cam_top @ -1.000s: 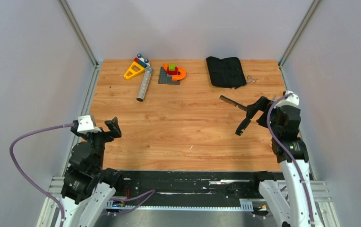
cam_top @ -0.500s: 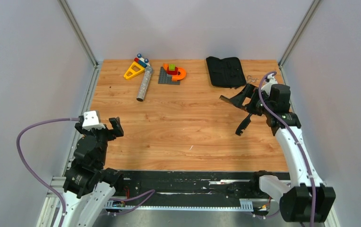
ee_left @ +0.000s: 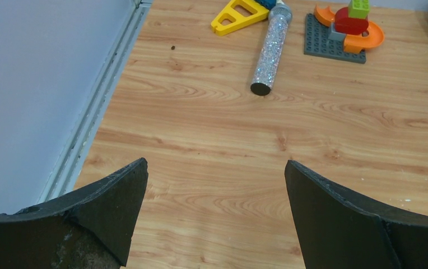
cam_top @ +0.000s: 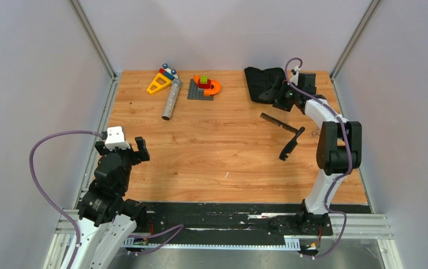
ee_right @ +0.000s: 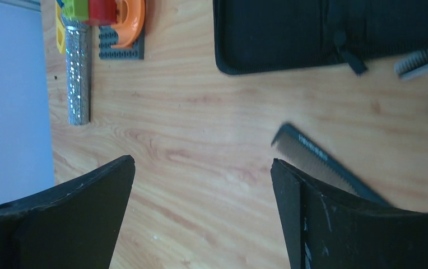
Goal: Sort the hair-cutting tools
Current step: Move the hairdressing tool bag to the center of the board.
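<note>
The long thin black comb (cam_top: 282, 123) lies on the wooden table at the right, and its toothed end (ee_right: 312, 157) shows beside my right finger. The shorter black comb-like tool (cam_top: 288, 149) lies just in front of it. My right gripper (cam_top: 272, 91) (ee_right: 201, 162) reaches far back over the near edge of a black pouch (cam_top: 265, 83); it is open and holds nothing. A silver toothed strip (ee_right: 424, 59) lies by the pouch (ee_right: 312, 28); I cannot tell if it belongs to the scissors, which the right arm hides from above. My left gripper (cam_top: 121, 148) (ee_left: 216, 163) hovers open over bare wood at the front left.
A glittery grey cylinder (cam_top: 171, 100) (ee_left: 270, 47) lies at the back left. Beside it are a yellow triangular toy (cam_top: 158, 84) and a grey baseplate with coloured blocks (cam_top: 203, 87). Grey walls close in both sides and the back.
My right arm has swung from the front right to the back, from beside the combs to over the pouch. My left arm has edged slightly right and forward.
</note>
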Action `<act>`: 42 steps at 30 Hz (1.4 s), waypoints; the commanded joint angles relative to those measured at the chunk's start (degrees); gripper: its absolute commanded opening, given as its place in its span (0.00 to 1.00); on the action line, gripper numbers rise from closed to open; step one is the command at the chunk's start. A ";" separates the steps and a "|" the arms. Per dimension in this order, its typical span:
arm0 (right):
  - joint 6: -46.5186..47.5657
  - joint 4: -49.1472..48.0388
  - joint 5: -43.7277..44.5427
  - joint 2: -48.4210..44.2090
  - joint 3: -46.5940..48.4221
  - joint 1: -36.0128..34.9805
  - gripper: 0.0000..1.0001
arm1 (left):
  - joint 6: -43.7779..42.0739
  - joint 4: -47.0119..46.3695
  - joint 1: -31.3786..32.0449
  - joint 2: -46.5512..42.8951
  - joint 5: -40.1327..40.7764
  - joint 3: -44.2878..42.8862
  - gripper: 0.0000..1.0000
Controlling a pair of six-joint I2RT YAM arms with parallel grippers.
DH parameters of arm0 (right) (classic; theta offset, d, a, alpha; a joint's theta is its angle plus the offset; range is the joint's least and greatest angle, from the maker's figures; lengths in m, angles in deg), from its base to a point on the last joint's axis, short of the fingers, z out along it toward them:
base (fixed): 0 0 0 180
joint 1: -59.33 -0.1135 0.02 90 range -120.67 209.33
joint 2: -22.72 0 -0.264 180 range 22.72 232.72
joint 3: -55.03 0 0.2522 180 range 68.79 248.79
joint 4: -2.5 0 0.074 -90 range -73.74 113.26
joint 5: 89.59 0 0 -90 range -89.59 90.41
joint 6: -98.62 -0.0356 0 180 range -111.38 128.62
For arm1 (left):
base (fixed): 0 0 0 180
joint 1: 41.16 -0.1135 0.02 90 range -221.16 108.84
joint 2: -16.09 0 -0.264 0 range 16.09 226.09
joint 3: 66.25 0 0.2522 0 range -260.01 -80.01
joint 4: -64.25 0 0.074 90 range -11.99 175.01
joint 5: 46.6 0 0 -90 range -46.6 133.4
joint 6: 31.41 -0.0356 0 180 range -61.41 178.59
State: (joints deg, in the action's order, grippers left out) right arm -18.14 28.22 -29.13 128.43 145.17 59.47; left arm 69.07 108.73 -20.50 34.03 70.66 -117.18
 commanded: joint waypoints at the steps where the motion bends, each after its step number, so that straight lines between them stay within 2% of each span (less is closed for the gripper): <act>1: -1.35 -9.03 -4.83 8.05 9.89 0.04 0.94 | -0.44 -0.87 0.25 1.93 -0.76 -1.86 1.00; 12: -2.47 -10.05 -11.40 28.64 29.68 -2.93 0.95 | -0.72 -0.45 0.25 3.82 -0.60 -1.99 1.00; 17: -3.52 -9.28 -12.56 33.75 33.47 -5.24 0.95 | -0.90 -0.40 0.25 4.20 -0.47 -1.95 1.00; 24: -5.08 -7.28 -9.52 33.89 29.66 -9.32 0.95 | -0.99 -0.32 0.25 4.07 -0.68 -2.10 1.00; 35: -7.64 -3.12 -0.82 26.29 17.75 -15.79 0.94 | -1.08 -0.65 0.25 0.73 -0.42 -1.82 1.00; 42: -9.40 1.84 3.51 23.59 15.22 -21.29 0.93 | -1.08 -0.83 0.25 -1.91 -0.27 -1.77 1.00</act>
State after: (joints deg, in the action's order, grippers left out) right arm -24.92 20.51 -28.71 153.17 163.24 42.30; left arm 68.52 109.13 -20.50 33.46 70.07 -117.18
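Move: The hairdressing tool bag lies about 11 cm straight ahead of my right hand and some 10 cm below it. The straight comb is about 7 cm back and 2 cm right of the hand. The scissors beside the bag are around 6 cm ahead and 10 cm right, and the orange building blocks stand some 9 cm ahead, 24 cm left. From my idle left hand, the bag is roughly 37 cm ahead and 41 cm to the right. With fingers wide open I reach my right hand about 11 cm forward over the bag while sinking, swing left and down onto it, then draw back some 7 cm towards myself, still going left. My right finger bears on the bag near its left rim and drags it, the wrist turned about 13 degrees counter-clockwise. ##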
